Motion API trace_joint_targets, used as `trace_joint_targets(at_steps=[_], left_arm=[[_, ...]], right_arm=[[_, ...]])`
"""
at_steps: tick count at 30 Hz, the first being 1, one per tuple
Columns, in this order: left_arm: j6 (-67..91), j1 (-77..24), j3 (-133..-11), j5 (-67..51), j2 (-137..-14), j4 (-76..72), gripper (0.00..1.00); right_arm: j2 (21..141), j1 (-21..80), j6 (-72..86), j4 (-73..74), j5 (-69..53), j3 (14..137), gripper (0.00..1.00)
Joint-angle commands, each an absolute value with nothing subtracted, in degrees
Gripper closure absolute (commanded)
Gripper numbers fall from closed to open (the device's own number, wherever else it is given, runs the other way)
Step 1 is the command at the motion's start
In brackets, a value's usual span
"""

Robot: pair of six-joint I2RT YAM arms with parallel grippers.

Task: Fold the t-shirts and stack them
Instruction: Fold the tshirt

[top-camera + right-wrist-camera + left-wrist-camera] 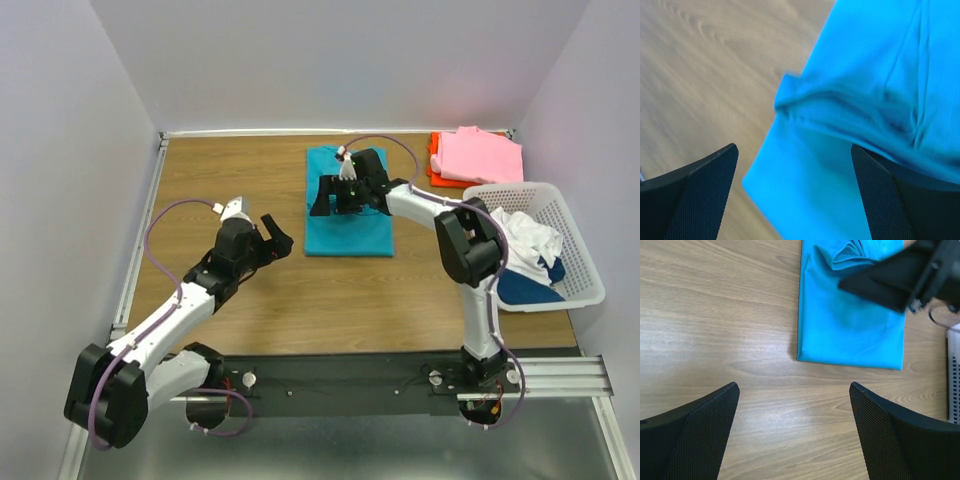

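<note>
The teal t-shirt (350, 225) lies folded into a long rectangle on the wooden table, with a bunched fold across its middle. It also shows in the left wrist view (850, 325) and the right wrist view (865, 75). My right gripper (335, 195) hovers over the shirt's far half, open, with teal cloth below its fingers (794, 147) and nothing held. My left gripper (278, 238) is open and empty over bare wood (794, 386), to the left of the shirt's near corner. A pink shirt (480, 155) lies folded on an orange-red one (437, 165) at the back right.
A white lattice basket (590, 290) stands at the right edge, holding a crumpled white shirt (525, 235) and a dark blue one (525, 288). The right arm's elbow stands beside the basket. White walls close in the table on three sides.
</note>
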State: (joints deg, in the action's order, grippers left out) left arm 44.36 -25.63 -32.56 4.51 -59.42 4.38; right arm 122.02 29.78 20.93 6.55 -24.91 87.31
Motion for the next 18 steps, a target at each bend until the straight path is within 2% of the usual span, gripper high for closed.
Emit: trace_joint_targets(at_steps=[1, 5, 9, 12, 18], left_arm=[[45.6, -25.9, -30.4, 7.6, -56.7, 6.2, 0.02], [45.4, -25.9, -29.9, 8.3, -56.4, 7.1, 0.02], [45.3, -25.9, -29.3, 6.7, -57.0, 5.1, 0.02], [44.9, -25.9, -29.4, 5.5, -58.1, 4.0, 0.02], [44.0, -25.9, -31.2, 2.1, -62.3, 0.0, 0.02]], right_arm=[[128.8, 29.6, 20.9, 5.1, -25.8, 95.0, 0.00], [133.2, 29.6, 22.0, 5.1, -23.9, 104.2, 0.00], [134.8, 29.5, 22.8, 5.3, -19.9, 108.3, 0.00], [132.3, 29.5, 23.0, 5.4, -18.3, 106.8, 0.00], [116.0, 28.3, 26.9, 5.3, -7.8, 90.9, 0.00]])
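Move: The t-shirt's middle lies about 6 cm to the right of the right gripper, 1 cm ahead and 4 cm below it. The ruffled left corner of its flap is some 5 cm left and 2 cm ahead, about 3 cm down. The pink stack sits roughly 43 cm right and 15 cm ahead. From the left gripper, the t-shirt's middle is about 15 cm ahead, 18 cm right and 9 cm below. Sweep the open right gripper forward about 7 cm and some 3 cm left, low over the ruffled flap towards the t-shirt's far end, brushing it smooth; then lift some 3 cm in all, tilting the fingertips up slightly, and start drawing back to the right. Keep the left gripper open off to the side, letting it sink about 2 cm. ##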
